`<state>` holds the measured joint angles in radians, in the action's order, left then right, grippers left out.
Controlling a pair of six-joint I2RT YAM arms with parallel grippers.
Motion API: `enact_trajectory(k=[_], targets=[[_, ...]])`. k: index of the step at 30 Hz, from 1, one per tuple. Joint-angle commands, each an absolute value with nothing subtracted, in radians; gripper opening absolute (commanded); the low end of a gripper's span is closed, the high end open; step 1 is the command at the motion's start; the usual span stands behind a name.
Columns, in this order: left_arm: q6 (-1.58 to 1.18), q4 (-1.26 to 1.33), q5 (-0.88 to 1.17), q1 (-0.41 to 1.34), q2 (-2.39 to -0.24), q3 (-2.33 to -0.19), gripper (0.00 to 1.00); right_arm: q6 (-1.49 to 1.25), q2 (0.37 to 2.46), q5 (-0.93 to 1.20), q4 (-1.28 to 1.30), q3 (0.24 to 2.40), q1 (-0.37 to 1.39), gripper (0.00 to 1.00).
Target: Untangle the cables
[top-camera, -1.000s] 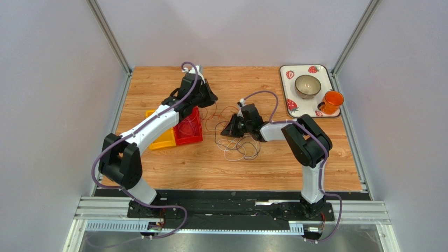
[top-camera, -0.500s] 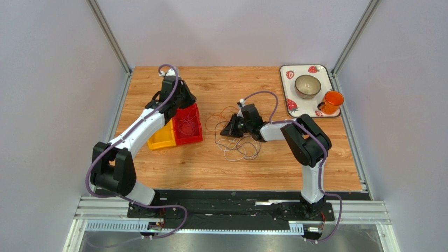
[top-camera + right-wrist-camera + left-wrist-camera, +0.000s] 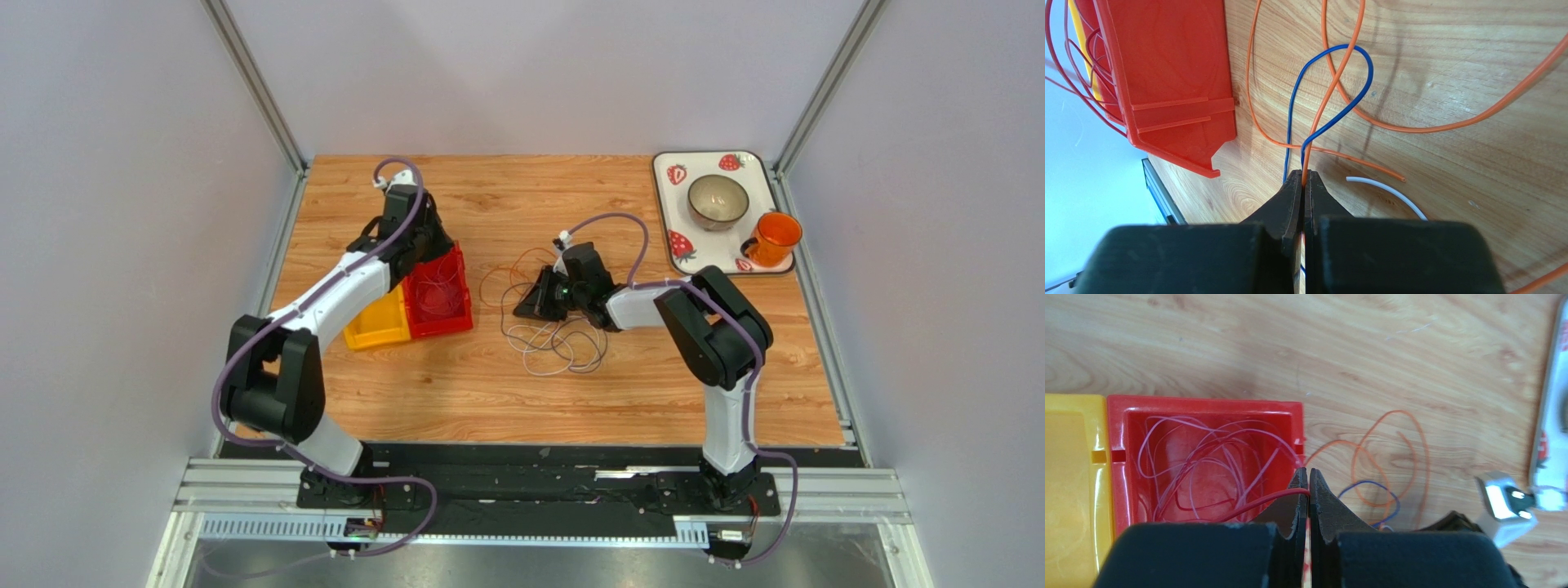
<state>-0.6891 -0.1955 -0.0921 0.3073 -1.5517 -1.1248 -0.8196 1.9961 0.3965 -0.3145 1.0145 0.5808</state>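
Note:
My left gripper (image 3: pixel 1308 471) is shut on a thin red cable (image 3: pixel 1247 505) that runs down into the red bin (image 3: pixel 1204 407), where several pale and red cables (image 3: pixel 1198 453) lie coiled. In the top view this gripper (image 3: pixel 426 254) hangs over the bin's far right edge. My right gripper (image 3: pixel 1304 176) is shut on an orange cable (image 3: pixel 1339 61). A blue cable (image 3: pixel 1358 52) loops across it, and a white cable (image 3: pixel 1389 190) lies beside it on the wood. The loose tangle (image 3: pixel 555 337) is spread around the right gripper (image 3: pixel 530 304) at the table's middle.
A yellow bin (image 3: pixel 374 325) sits against the red bin (image 3: pixel 438 300) on its left. At the back right, a strawberry-print tray (image 3: pixel 672 202) carries a bowl (image 3: pixel 718 200) and an orange cup (image 3: pixel 773 237).
The left arm has moved a little left from just right of the red bin to above it, its jaws staying shut on the red cable. The right arm has not moved.

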Motion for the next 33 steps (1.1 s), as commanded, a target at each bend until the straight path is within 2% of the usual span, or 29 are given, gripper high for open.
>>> enact_trajectory(k=[1, 11, 16, 30, 31, 33], targets=[[-0.673, -0.232, -0.136, 0.299, -1.635, -1.161, 0.0, -0.83, 2.014, 0.41, -0.364, 1.04, 0.575, 0.0], [-0.693, -0.388, -0.218, 0.299, -1.796, -1.339, 0.0, -0.838, 2.016, 0.42, -0.37, 1.043, 0.571, 0.0], [-0.719, -0.528, -0.322, 0.301, -1.897, -1.439, 0.0, -0.839, 2.019, 0.422, -0.373, 1.042, 0.566, 0.0], [-0.723, -0.515, -0.377, 0.345, -1.959, -1.411, 0.0, -0.85, 2.025, 0.434, -0.383, 1.043, 0.563, 0.0], [-0.713, -0.515, -0.383, 0.353, -1.954, -1.413, 0.01, -0.85, 2.026, 0.436, -0.387, 1.043, 0.563, 0.0], [-0.693, -0.512, -0.409, 0.376, -1.924, -1.413, 0.09, -0.851, 2.026, 0.437, -0.387, 1.043, 0.564, 0.0]])
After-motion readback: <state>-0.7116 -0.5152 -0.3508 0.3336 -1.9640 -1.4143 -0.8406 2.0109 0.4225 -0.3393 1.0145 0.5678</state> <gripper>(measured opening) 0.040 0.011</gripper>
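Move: The red box, where the pinched red cable is being taken, has its middle about 4 cm back and 3 cm to the left of the left hand, some 13 cm below it. The yellow box sits about 11 cm left of the red one, while the loose orange cable lies about 12 cm to the left hand's right, roughly level with it fore and aft. From the right hand, the red box is about 4 cm ahead and 13 cm left, at nearly the same height. The red cable, already pinched in the left fingers, is lowered about 11 cm into the red box. The left hand drops fast, eases a few centimetres forward midway, then sinks again towards the inside of the far wall, drifting some 3 cm left as the wrist tips down and rolls some 30 degrees in all; the grip holds. ##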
